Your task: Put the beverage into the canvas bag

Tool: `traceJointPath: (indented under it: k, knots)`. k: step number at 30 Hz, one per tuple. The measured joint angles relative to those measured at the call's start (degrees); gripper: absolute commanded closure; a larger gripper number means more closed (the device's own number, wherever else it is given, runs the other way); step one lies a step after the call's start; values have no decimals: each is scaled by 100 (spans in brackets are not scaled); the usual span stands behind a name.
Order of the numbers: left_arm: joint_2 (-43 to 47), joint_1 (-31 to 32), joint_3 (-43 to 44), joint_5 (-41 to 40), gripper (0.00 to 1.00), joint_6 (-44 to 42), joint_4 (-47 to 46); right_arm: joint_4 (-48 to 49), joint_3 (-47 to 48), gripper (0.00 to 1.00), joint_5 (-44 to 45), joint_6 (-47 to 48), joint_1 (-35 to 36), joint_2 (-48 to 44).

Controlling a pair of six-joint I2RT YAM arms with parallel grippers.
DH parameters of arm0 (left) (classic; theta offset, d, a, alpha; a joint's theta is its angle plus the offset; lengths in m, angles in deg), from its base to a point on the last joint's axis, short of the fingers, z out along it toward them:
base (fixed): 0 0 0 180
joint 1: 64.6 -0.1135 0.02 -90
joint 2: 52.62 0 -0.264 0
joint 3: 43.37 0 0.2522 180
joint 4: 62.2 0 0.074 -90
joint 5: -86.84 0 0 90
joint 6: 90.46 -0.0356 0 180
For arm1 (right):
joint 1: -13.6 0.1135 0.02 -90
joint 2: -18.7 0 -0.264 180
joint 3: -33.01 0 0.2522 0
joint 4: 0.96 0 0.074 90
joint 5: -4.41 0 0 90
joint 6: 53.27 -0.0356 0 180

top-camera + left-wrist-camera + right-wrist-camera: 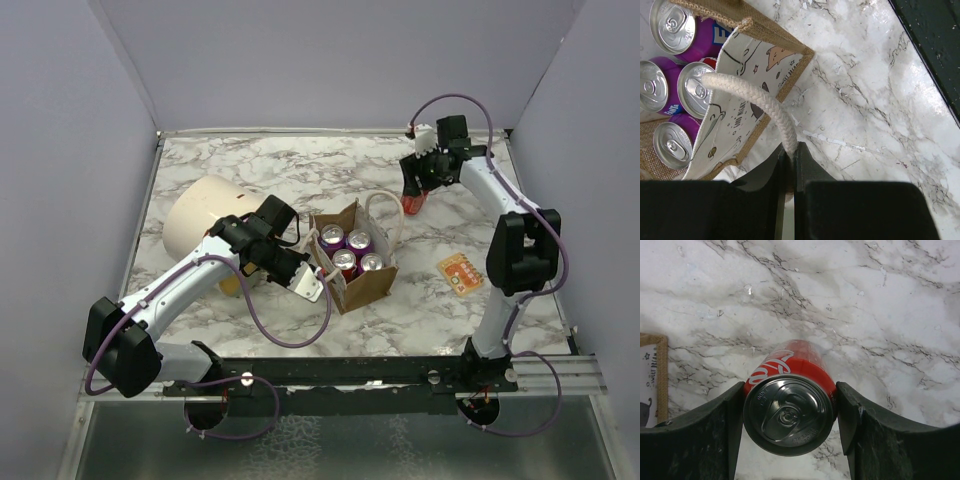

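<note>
The beverage, a red soda can (pixel 790 375), is being lifted off the marble at the back right (pixel 412 203). My right gripper (pixel 790 392) has a finger pressed against each side of it, shut on the can. The canvas bag (pixel 362 287) sits mid-table, tan with a printed cream lining (pixel 740 95), and several purple cans (pixel 670 22) stand inside it. My left gripper (pixel 791 150) is shut on one cream rope handle (pixel 760 100) at the bag's near-left side (pixel 305 283). The bag's other handle (pixel 385 205) arches over its far side.
A large cream cylinder (pixel 205 220) lies left of the bag, behind my left arm. An orange card (pixel 460 273) lies flat on the marble at the right. A corner of the bag (pixel 652 370) shows at the left edge of the right wrist view. Grey walls enclose the table.
</note>
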Motion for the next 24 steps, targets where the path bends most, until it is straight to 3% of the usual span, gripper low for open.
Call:
traceJointPath:
  k: [4,14,24]
  knots:
    - [0,0,0,28,100,0,0,-157,0,99,-7,4,0,-452]
    - [0,0,0,83,100,-4,0,-415,238,99,-380,-31,0,-2133]
    - [0,0,0,129,100,-4,0,-509,538,99,-1314,-133,291,-2900]
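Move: The right hand holds the red can upright, just above or at the table; the canvas bag, with four cans already in it, lies about 17 cm back and 15 cm to its left. The bag's near handle stands up some 9 cm back and 8 cm left of this hand, and the orange card lies roughly 18 cm back and 11 cm to its right. From the left hand, still on the other handle, the bag's middle is about 9 cm ahead and 10 cm right. Keeping its grip round the red can's upper part, the right hand lifts it steeply some 25 cm, slowing near the end, while drawing back about 9 cm and, mostly late on, swinging about 5 cm left, which narrows the level distance to the canvas bag. On the way the wrist tips the fingers up from steeply downward towards forward by nearly 30 degrees, raises its left side a little and turns slightly counter-clockwise, so the can's base swings outward and left. ##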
